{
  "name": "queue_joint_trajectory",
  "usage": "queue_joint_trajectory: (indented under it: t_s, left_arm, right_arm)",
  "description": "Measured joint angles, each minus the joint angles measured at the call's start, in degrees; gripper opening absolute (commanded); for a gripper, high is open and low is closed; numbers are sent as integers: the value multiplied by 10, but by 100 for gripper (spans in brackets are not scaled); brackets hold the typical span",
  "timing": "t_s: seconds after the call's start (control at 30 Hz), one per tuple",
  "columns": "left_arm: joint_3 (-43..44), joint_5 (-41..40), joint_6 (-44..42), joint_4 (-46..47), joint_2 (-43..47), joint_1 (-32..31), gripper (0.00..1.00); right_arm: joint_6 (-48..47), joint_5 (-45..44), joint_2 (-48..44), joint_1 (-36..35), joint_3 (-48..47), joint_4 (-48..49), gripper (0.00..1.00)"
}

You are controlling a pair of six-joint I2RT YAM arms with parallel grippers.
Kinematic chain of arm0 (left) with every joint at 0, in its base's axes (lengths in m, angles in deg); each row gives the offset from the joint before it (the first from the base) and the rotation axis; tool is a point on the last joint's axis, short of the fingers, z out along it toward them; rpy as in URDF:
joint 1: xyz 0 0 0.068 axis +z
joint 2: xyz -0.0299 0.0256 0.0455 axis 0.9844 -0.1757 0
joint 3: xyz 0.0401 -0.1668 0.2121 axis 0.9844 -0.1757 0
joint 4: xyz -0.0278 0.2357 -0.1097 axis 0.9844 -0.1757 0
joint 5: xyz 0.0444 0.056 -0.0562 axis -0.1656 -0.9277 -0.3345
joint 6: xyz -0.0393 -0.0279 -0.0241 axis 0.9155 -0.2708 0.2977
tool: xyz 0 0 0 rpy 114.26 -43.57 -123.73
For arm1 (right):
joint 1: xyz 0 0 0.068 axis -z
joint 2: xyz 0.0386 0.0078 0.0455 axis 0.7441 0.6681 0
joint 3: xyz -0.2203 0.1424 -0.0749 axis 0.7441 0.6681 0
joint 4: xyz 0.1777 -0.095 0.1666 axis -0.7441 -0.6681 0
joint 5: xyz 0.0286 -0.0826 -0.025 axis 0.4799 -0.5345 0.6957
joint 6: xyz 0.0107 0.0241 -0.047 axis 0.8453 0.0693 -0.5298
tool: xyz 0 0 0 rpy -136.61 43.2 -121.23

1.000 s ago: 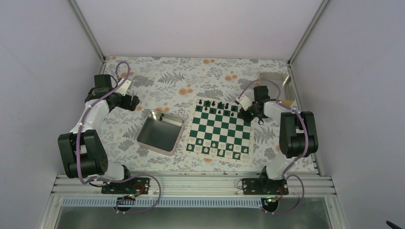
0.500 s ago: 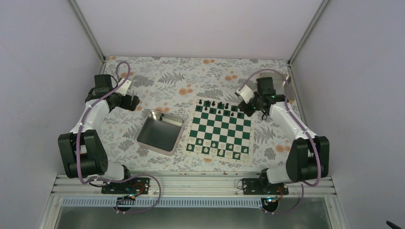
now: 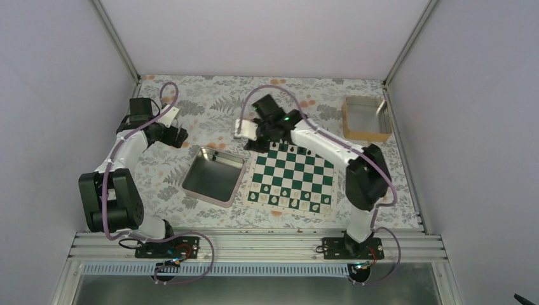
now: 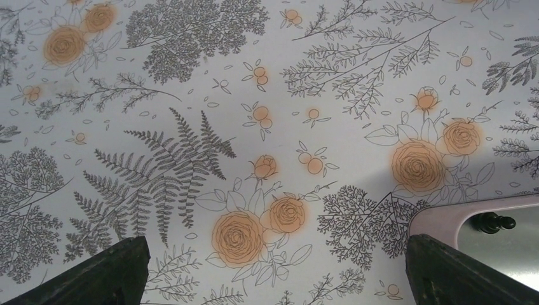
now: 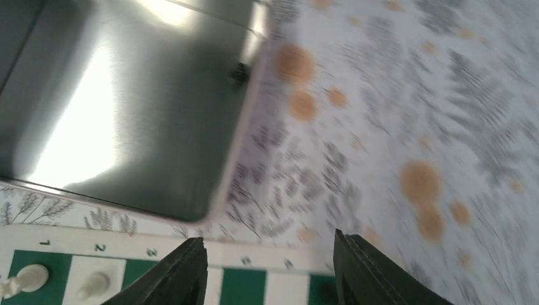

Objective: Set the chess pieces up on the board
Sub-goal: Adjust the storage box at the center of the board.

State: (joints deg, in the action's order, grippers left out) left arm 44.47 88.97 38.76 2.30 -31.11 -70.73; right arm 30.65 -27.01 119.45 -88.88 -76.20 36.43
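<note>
The green and white board [image 3: 293, 173] lies right of centre. Black chess pieces [image 3: 292, 149] stand along its far rows and pale ones along its near rows. My right gripper [image 3: 253, 141] hovers by the board's far left corner, open and empty. In the right wrist view the gripper [image 5: 270, 270] hangs over the board's numbered edge [image 5: 245, 286], with one black piece [image 5: 238, 73] in the metal tray [image 5: 127, 114] beyond. My left gripper [image 3: 180, 136] is open and empty over the cloth left of the tray. Its fingers [image 4: 114, 273] stand wide apart, and a black piece [image 4: 493, 222] lies in the tray corner [image 4: 445, 211].
The shiny metal tray [image 3: 214, 175] sits left of the board, a dark piece [image 3: 217, 147] in its far corner. A tan-walled box [image 3: 367, 119] stands at the back right. Pale pieces [image 5: 28, 279] stand at the board's edge. Floral cloth covers the table, with walls on three sides.
My right arm has swung left from the board's far right corner to its far left corner, and its jaws have opened. The left arm has barely moved.
</note>
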Motion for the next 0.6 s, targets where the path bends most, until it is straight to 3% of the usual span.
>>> queue_joint_trajectory:
  t_s: [0.27, 0.6]
  left_arm:
    - [1, -5, -9, -4, 9, 0, 100]
    - [-16, -14, -16, -11, 44, 8, 100]
  right_arm:
    - [-125, -25, 74, -88, -15, 26, 53]
    - [-113, -47, 233, -72, -260, -72, 53]
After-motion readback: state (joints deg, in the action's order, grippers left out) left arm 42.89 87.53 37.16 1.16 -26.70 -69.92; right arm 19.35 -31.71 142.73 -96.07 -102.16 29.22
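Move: The last black chess piece, in the far-left part of the storage box, lies about 18 cm left of the right hand, roughly 2 cm back and 15 cm below. The box's middle is 8 cm nearer the base than that piece; the board's middle is some 15 cm right and 9 cm back of the right hand. From the left hand, the black piece lies about 13 cm to the right, 3 cm back and 11 cm down. Bring the right gripper left off the board towards the black piece, some 9 cm in all. Sink about 5 cm early while swinging back 4 cm, then sweep forward about 6 cm, still going left but staying level. Turn the hand some 15 degrees counter-clockwise, tipping the fingers a bit further down and keeping them half open and empty. Ease the open left hand slightly up and back. ##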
